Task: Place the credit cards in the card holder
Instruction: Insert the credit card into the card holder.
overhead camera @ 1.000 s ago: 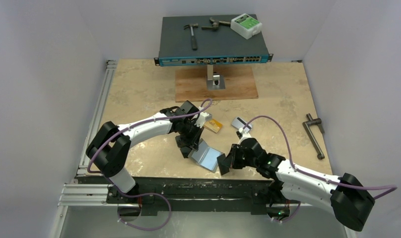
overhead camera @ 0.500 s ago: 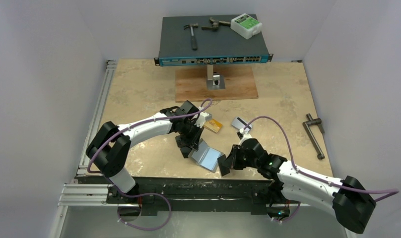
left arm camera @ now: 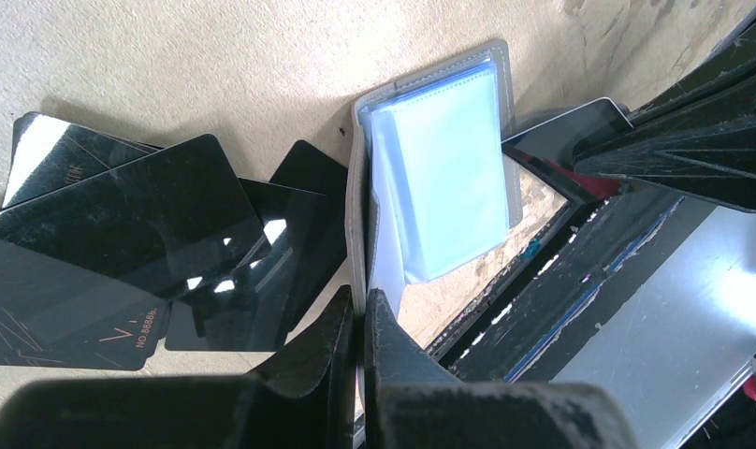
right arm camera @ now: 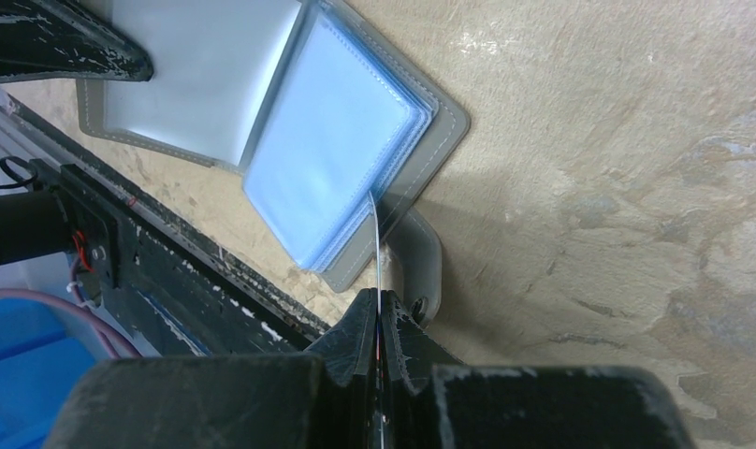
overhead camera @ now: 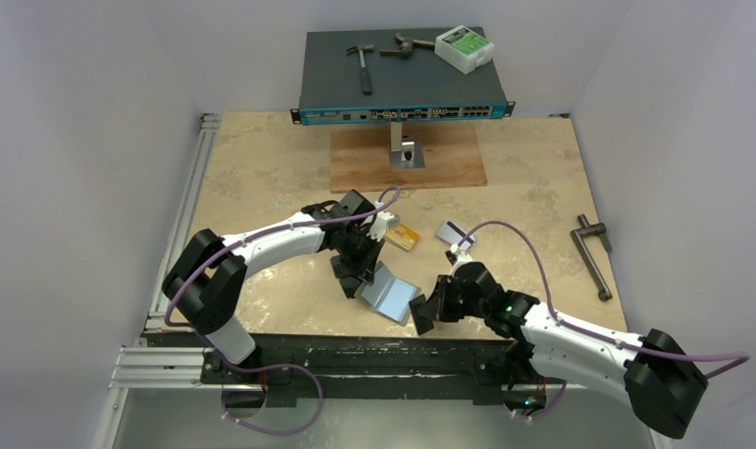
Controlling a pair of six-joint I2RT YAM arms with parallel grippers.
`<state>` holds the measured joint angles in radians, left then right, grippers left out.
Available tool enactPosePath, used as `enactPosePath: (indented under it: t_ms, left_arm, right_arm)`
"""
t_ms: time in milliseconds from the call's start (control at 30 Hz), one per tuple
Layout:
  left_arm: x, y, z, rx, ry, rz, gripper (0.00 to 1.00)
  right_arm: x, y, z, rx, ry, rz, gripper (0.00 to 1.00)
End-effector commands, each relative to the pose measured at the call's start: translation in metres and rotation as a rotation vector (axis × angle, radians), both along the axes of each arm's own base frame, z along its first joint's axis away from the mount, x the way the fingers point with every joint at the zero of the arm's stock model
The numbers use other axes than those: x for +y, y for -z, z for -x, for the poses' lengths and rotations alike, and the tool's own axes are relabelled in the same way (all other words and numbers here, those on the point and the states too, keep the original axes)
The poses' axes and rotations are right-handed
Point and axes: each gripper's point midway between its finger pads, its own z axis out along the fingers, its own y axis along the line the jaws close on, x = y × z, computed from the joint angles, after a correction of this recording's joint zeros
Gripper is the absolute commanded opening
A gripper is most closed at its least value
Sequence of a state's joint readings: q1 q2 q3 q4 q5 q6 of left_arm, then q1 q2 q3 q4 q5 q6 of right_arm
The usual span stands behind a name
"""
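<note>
The grey card holder (overhead camera: 390, 296) lies open near the table's front edge, its bluish sleeves (left arm camera: 442, 178) up. My left gripper (left arm camera: 360, 313) is shut on the edge of its grey cover (left arm camera: 358, 234), holding that flap up. My right gripper (right arm camera: 378, 316) is shut on a credit card (right arm camera: 378, 257) seen edge-on, whose tip touches the sleeves' edge (right arm camera: 356, 201) beside the snap strap (right arm camera: 421, 262). Several dark-looking glossy cards (left arm camera: 122, 234) lie left of the holder. An orange card (overhead camera: 402, 238) and a silver striped card (overhead camera: 452, 231) lie farther back.
A network switch (overhead camera: 402, 84) at the back carries a hammer (overhead camera: 363, 65) and a white box (overhead camera: 464, 48). A wooden board (overhead camera: 407, 157) with a metal stand lies before it. A metal tool (overhead camera: 591, 254) lies at the right. The black rail (overhead camera: 356, 351) runs just below the holder.
My right gripper has edged slightly left toward the holder with the card in it. The left gripper and the holder have stayed put.
</note>
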<state>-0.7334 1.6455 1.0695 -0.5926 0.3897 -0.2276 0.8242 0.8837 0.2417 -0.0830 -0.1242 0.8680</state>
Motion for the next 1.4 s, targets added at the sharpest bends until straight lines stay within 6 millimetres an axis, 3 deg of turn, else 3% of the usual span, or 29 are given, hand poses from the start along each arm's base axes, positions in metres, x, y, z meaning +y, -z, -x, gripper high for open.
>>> enactPosePath:
  t_ms: [0, 500, 867, 1033, 1367]
  left_arm:
    - [-0.007, -0.015, -0.006, -0.021, -0.013, 0.049, 0.00]
    - [-0.008, -0.018, -0.007, -0.019, -0.019, 0.056, 0.00]
    - [-0.013, -0.028, -0.003, 0.022, -0.032, 0.146, 0.41]
    - [-0.011, -0.035, -0.009, 0.068, -0.078, 0.226, 0.46]
    - [-0.018, -0.038, -0.009, 0.123, -0.089, 0.279, 0.47]
  right_arm:
    - [0.008, -0.006, -0.004, -0.022, -0.014, -0.037, 0.00]
    - [0.030, -0.034, -0.023, -0.114, -0.047, -0.108, 0.00]
    - [0.047, -0.049, -0.034, -0.151, -0.087, -0.127, 0.00]
    - [0.057, -0.050, -0.039, -0.152, -0.111, -0.134, 0.00]
    - [0.071, -0.054, -0.050, -0.170, -0.132, -0.142, 0.00]
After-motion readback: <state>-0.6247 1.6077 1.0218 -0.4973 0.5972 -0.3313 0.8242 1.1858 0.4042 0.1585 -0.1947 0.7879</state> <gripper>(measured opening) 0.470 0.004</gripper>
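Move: The right hand holds a black card edge-on, its far corner at the edge of the blue sleeves; the open card holder's middle is about 10 cm left, 4 cm ahead and 4 cm below. From the left hand, pinching the raised cover, that middle lies roughly 5 cm right, 1 cm back and 4 cm down. The black cards lie some 4 cm left and 2 cm ahead of the left hand; the yellow card is about 17 cm ahead and 8 cm left of the right hand. Leftward and somewhat forward, about 7 cm in all and rising nearly 3 cm midway, the right hand carries the pinched black card from the sleeves' outer edge across the holder towards the raised cover. The left fingers spread to about half open and let go of the cover while that hand lifts about 2 cm and tilts roughly 15 degrees, staying around the cover. ##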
